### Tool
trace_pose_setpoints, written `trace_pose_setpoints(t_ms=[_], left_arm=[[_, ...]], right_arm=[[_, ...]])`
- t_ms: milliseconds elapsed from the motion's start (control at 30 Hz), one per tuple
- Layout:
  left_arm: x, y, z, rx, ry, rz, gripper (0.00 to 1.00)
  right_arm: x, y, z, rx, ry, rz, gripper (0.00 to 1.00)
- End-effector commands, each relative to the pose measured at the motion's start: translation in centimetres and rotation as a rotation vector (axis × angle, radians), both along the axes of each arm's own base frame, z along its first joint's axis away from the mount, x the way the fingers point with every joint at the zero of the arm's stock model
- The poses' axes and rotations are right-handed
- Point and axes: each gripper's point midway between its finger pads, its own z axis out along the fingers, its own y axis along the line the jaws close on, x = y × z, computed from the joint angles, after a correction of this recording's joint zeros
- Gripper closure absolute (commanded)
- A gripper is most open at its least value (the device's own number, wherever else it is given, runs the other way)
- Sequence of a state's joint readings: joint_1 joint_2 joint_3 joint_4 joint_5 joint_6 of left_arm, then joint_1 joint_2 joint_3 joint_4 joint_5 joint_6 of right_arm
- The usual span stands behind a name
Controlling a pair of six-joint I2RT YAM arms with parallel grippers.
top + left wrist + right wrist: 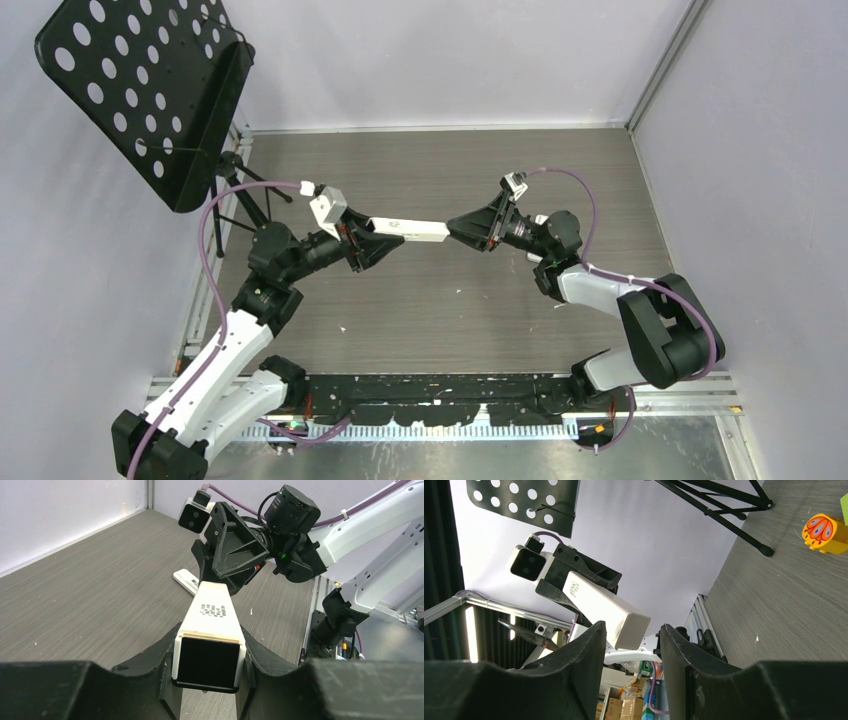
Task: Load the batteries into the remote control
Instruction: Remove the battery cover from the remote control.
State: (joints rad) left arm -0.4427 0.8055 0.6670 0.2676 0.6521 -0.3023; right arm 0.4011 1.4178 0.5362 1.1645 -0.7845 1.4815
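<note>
The remote control (410,229) is a long white bar held level above the table. My left gripper (383,242) is shut on one end of it; in the left wrist view the black end face of the remote (209,662) sits tight between the fingers. My right gripper (460,228) is at the opposite end and stands open. In the right wrist view the remote's flat end (626,625) lies at the mouth of the jaws, with a gap on each side. The batteries are out of view.
A second white remote (186,581) lies on the table under the right gripper. An orange toy (824,532) sits on the wood-grain table (450,310). A black perforated music stand (150,90) stands at the back left, its tripod legs (240,195) on the table's edge.
</note>
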Motion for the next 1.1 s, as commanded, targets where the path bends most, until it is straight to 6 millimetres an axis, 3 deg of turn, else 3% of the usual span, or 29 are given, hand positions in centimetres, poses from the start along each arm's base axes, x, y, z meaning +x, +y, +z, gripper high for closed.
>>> trace_pose_setpoints(t_ms=[0,633,1067], left_arm=[[-0.1,0.3,1.8,-0.012,-0.064,0.010,1.00],[0.3,0.3,0.9,0.009,-0.039,0.022,1.00],[0.4,0.8,0.2,0.034,-0.011,0.054,1.00]], right_arm=[[-0.6,-0.2,2.2,0.025,-0.088,0.007,0.53],[-1.6,0.6,4.3,0.139,-0.052,0.096,0.81],[0.1,0.7,2.5,0.090,-0.018,0.028,0.97]])
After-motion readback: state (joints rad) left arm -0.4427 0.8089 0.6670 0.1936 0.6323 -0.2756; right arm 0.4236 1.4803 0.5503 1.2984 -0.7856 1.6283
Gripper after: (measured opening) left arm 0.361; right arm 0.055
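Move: The right hand's open fingers are at the right end of the remote control held in the left hand. The middle of its battery cover is about 8 cm to this hand's left, level and straight in line, with the remote body just beneath. A second white remote lies on the table, some 24 cm to its right, 6 cm back and 23 cm lower. From the left hand the cover's middle is about 5 cm to the right, 1 cm higher. The right fingers close from half open to nearly shut, pinching the right end of the battery cover, while the hand eases up about 1 cm and rolls some 5 degrees, its left side rising. The left hand keeps its grip on the remote's other end, nearly still at first, then sinks about 1 cm, away from the right. ##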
